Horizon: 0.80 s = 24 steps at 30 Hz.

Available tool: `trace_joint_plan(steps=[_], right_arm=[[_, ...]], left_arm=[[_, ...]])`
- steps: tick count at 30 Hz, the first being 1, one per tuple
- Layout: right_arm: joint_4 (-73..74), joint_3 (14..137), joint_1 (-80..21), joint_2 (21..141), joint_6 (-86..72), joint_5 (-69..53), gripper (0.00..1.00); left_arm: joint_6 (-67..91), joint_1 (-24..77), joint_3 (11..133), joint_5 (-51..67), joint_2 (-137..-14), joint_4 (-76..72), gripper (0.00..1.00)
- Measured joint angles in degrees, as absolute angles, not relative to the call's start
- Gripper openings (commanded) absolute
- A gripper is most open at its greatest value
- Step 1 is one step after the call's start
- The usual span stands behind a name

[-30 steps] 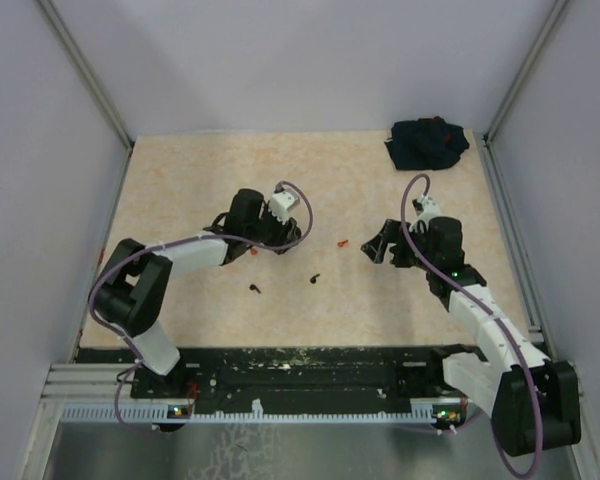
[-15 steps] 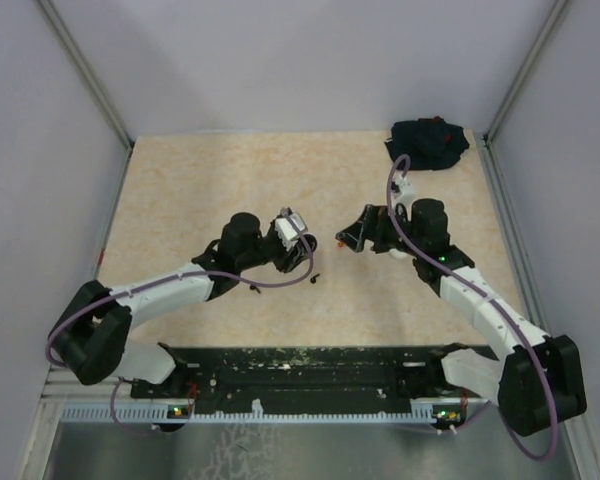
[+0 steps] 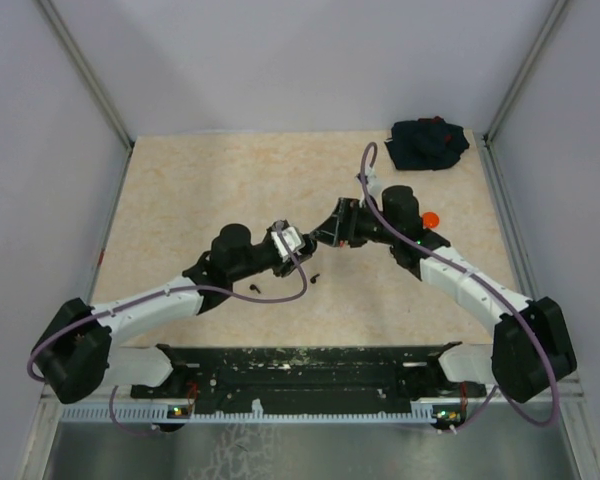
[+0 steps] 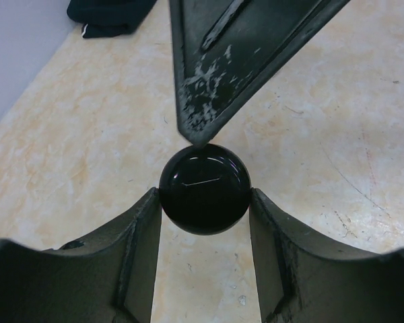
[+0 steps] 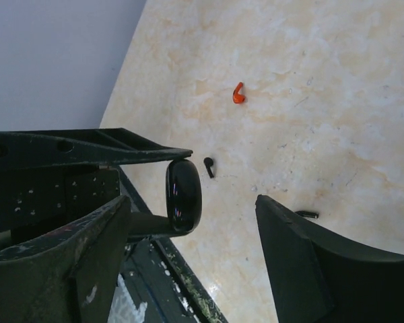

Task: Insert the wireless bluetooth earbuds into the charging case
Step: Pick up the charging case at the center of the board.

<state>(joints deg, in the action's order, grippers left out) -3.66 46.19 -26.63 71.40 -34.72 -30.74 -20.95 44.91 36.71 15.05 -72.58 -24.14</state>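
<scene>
The charging case [image 4: 204, 188] is a glossy black round puck, and my left gripper [image 4: 204, 196] is shut on its two sides above the table. In the top view the left gripper [image 3: 306, 244] meets my right gripper [image 3: 326, 234] at mid-table. The right gripper [image 5: 192, 200] is open, with the case [image 5: 184, 195] edge-on between its fingers; neither finger touches the case. On the table lie a red earbud [image 5: 238, 93] and two black earbuds [image 5: 208, 166] [image 5: 307, 214], also seen from above as black earbuds [image 3: 315, 278] [image 3: 255, 290].
An orange round puck [image 3: 430, 217] lies right of the right wrist. A dark bundle of cloth [image 3: 427, 143] sits in the back right corner. Grey walls enclose the table, and a black rail [image 3: 310, 365] runs along its near edge.
Both arms have swung inward to mid-table. The left carried the black case rightward. The right gripper moved left around the case, narrowing its jaws slightly and uncovering the orange puck.
</scene>
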Motion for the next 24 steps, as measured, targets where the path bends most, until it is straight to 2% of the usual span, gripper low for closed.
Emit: trace_joint_plan(steps=[4,7,12,15,20,24], right_arm=[[-3.4,48.2,-28.3,73.9,-35.2,-31.5,0.67],[-3.6,48.6,-29.4,75.0,-35.2,-32.2,0.6],[-3.9,48.6,-30.8,75.5,-35.6,-33.8,0.34],[-4.4,48.6,-31.0,75.5,-35.4,-34.3,0.15],[-4.3,48.6,-30.9,75.5,-34.6,-34.0,0.0],[-4.3,48.6,-31.0,75.5,-33.8,-34.2,0.0]], left_arm=[[-22.2,45.7,36.2,14.6,-71.3,-24.6,0.14],[-22.9,46.1,36.1,14.3,-70.6,-25.1,0.13],[-23.5,46.5,35.8,13.6,-70.1,-25.5,0.13],[-23.7,46.6,35.8,13.5,-70.0,-25.6,0.12],[-23.8,46.6,35.6,13.3,-69.6,-25.6,0.29],[-23.6,46.6,35.5,13.3,-69.4,-25.6,0.47]])
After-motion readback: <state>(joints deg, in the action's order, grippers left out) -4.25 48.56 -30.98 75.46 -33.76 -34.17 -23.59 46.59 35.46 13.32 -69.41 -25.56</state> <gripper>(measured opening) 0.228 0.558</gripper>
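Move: The charging case is already held by its rim between the left fingers, right at that hand's point. From the right hand it lies about 4 cm to the left, 1 cm back and 2 cm lower. On the board some 19 cm below the right hand, a black earbud lies 3 cm left and 1 cm ahead, a red earbud 3 cm right and 10 cm ahead, and another black earbud 17 cm left and 2 cm back. The right fingers close on the two flat faces of the charging case and pinch it, after the right hand has slid about 3 cm left and 2 cm back so that its open fingers straddle the case, turning slightly counter-clockwise. Meanwhile the left hand keeps its grip on the rim, rising some 1.5 cm to meet them, tipping its fingers up a little and then holding still. ##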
